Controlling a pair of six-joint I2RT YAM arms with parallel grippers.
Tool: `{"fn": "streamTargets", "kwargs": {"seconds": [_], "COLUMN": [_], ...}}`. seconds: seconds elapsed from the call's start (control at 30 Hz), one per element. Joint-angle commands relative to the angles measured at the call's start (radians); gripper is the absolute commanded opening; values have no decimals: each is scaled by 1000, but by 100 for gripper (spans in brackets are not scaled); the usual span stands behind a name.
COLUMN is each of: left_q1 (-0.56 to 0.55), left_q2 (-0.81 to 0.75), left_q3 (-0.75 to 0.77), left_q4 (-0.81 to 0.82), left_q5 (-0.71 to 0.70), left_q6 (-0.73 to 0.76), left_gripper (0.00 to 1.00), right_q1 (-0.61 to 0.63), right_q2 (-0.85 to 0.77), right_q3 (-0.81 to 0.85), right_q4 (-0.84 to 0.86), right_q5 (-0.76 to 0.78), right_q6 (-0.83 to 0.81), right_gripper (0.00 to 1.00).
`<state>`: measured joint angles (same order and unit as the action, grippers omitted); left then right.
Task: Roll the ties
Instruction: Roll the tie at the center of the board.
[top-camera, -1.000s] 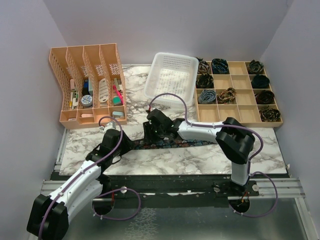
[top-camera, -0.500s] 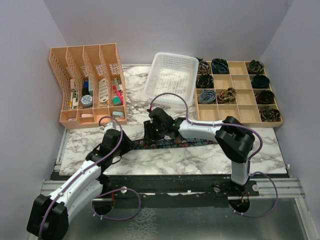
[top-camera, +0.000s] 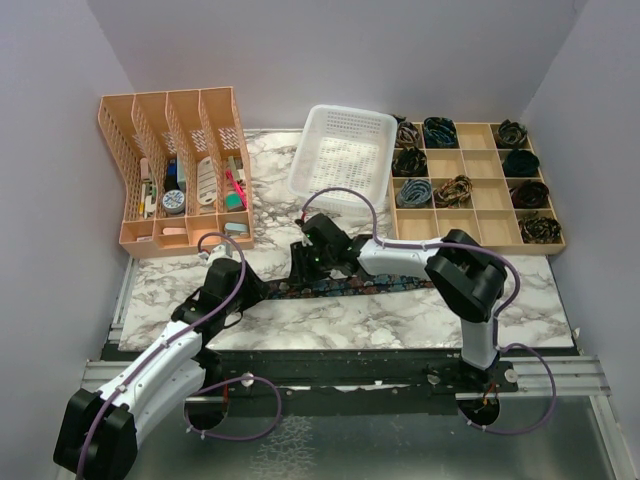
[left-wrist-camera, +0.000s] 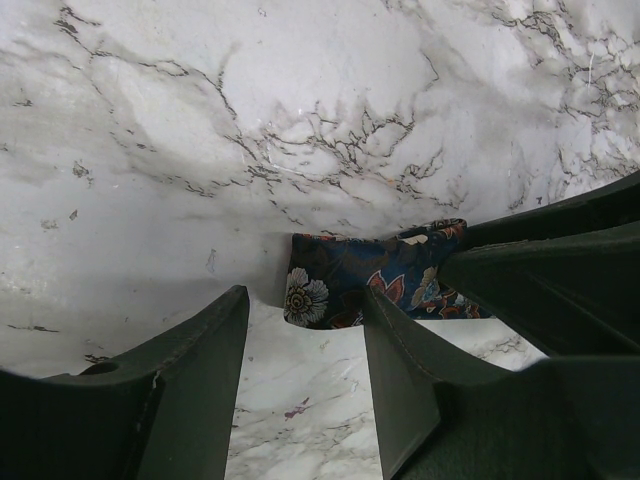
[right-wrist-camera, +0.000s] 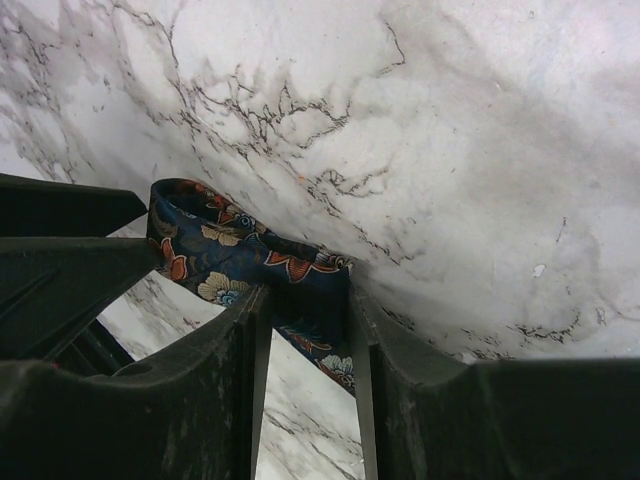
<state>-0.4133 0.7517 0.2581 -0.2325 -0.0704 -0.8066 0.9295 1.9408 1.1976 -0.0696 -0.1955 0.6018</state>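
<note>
One of the ties (top-camera: 372, 283), dark navy with red and cream flowers, lies flat across the marble table in the top view. Its left end (left-wrist-camera: 350, 278) sits between the fingertips of my left gripper (left-wrist-camera: 305, 300), which is open. My left gripper (top-camera: 262, 288) rests low at that end. My right gripper (top-camera: 303, 268) comes down on the same end from the right. In the right wrist view the tie (right-wrist-camera: 215, 250) fills the gap of my right gripper (right-wrist-camera: 306, 290), and both fingers press its edges. The fabric bulges up beyond the tips.
An orange file organizer (top-camera: 180, 175) with stationery stands at the back left. A white perforated basket (top-camera: 345, 160) sits at the back middle. A wooden compartment tray (top-camera: 470, 215) at the back right holds several rolled ties (top-camera: 440, 130). The right gripper's black body (left-wrist-camera: 560, 260) crowds the left wrist view.
My right gripper's jaws have narrowed onto the tie's end and its wrist has shifted slightly. The left arm has not moved.
</note>
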Motion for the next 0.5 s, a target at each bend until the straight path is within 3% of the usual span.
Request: {"fn": "streamTargets", "kwargs": {"seconds": [0.0,0.2,0.47], "left_q1": [4,4,4], "left_q2": [-4,-3,2], "left_q3": [7,10,25], "left_q4": [1,3,10], "left_q5": [21,22,27], "left_q6": [12,11,9], "left_gripper": [50,50,50], "right_q1": [1,2,5], "right_q2": [28,-26,-96], "right_q3": [1,-6,-74], "right_q4": [16,-16,20], "right_q5": [-31,15,7], "right_q6": [-9,-4,129], "right_gripper": [38,27,5]}}
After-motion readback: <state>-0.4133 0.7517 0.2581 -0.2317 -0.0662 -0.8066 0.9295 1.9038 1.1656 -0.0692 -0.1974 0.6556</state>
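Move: The rolled-up end of the tie lies under the two hands. Its middle is about 4 cm left of the right hand's point and roughly level with it, some 1 cm below. From the left hand, by the roll's left end, the middle is about 4 cm right and 1 cm ahead. The flat rest of the tie centres 16 cm right of the right hand, level fore and aft; the white basket stands some 30 cm ahead and 10 cm right. The right fingers, already straddling the right end of the roll at the table, close from nearly half open to almost shut and pinch its fabric. The hand holds its place while they close, then draws back and up by about half a centimetre each, easing slightly right. The left hand stays at the roll's other end, its half-open fingers unchanged. ##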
